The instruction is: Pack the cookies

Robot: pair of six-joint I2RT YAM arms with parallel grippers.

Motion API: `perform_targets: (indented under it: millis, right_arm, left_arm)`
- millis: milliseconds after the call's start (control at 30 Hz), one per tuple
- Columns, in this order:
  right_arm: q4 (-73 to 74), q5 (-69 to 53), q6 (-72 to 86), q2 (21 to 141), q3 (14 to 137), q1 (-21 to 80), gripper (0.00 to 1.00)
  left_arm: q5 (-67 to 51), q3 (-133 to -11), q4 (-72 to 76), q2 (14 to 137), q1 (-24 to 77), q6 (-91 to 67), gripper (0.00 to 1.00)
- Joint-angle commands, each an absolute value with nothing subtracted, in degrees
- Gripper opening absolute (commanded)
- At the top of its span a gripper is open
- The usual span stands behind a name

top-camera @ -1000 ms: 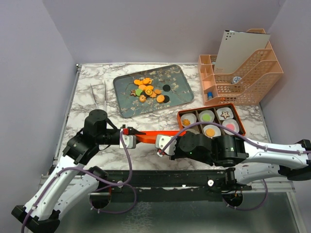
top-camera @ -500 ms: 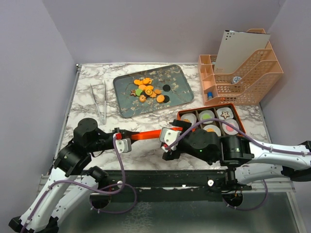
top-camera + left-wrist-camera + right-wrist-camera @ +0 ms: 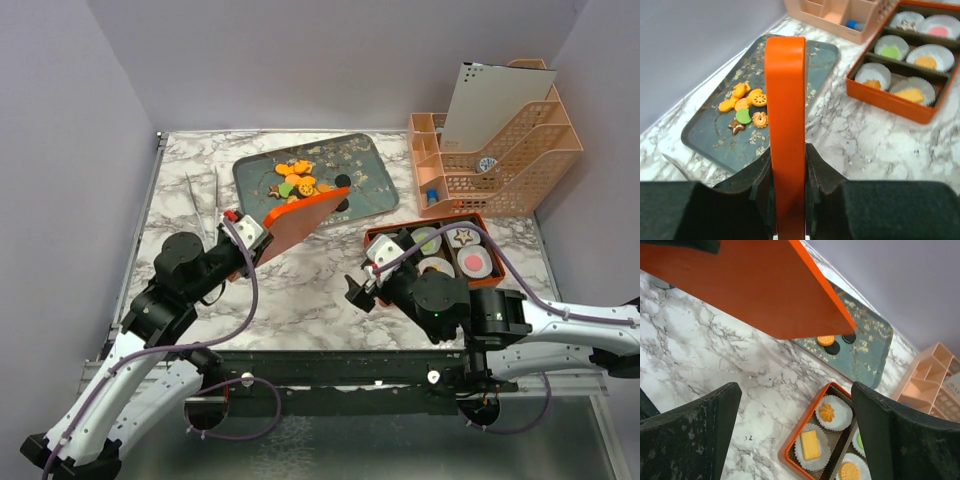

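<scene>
Loose cookies lie in a heap on the teal tray; they are mostly orange, with green and black ones. The orange box holds more cookies in white paper cups. My left gripper is shut on the box's orange lid, which is lifted and tilted near the tray's front edge. In the left wrist view the lid stands edge-on between the fingers of the left gripper. My right gripper is open and holds nothing, at the box's left end. Below the right gripper are an orange swirl cookie and a yellow square cookie.
A peach desk organizer with a card in it stands at the back right, behind the box. Metal tweezers lie left of the tray. Purple walls close in the table on three sides.
My right gripper opened and let go of the orange lid, then drew back toward the box. My left arm swung the lid up and toward the tray.
</scene>
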State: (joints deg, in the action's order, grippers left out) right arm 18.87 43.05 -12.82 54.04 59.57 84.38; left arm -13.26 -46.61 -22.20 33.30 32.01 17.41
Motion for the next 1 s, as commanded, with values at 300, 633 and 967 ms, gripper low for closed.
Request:
perform_targets:
  millis: [300,633,967]
  right_arm:
    - [21.6,36.2,8.6,60.4,55.5,68.7,1.00]
    - [23.3,24.0,20.3,67.5,49.7,52.0,1.00]
    - [21.2,20.3,25.9,76.2,45.5,51.0,1.00]
  left_arm:
    - [9.0,-45.3,-6.9,32.2,31.8,-4.7,0.00]
    - [16.9,-44.6,-5.0,30.1,31.2,-17.7,0.00]
    - [25.6,-38.4,1.6,24.6,31.2,-33.5,0.00]
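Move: The cookie box's left edge, where the right hand is heading, lies about 14 cm ahead of that open hand, 5 cm to its right and 30 cm below; the box's middle is roughly 16 cm ahead and 18 cm right. The lid hangs some 11 cm ahead and 12 cm left of it, near hand height; the baking tray is 38 cm ahead, 13 cm left, at table level. From the left hand, which grips the lid, the box is about 13 cm ahead and 38 cm right, 28 cm down. Towards the cookie box's left edge the empty right hand drops some 23 cm, reaching forward and a little right, while its wide-open fingers tip down about 40 degrees and swing clockwise. The lid stays pinched in the left hand, which carries it left, up and slightly forward, away from the box, rolling its left side down and turning counter-clockwise. ##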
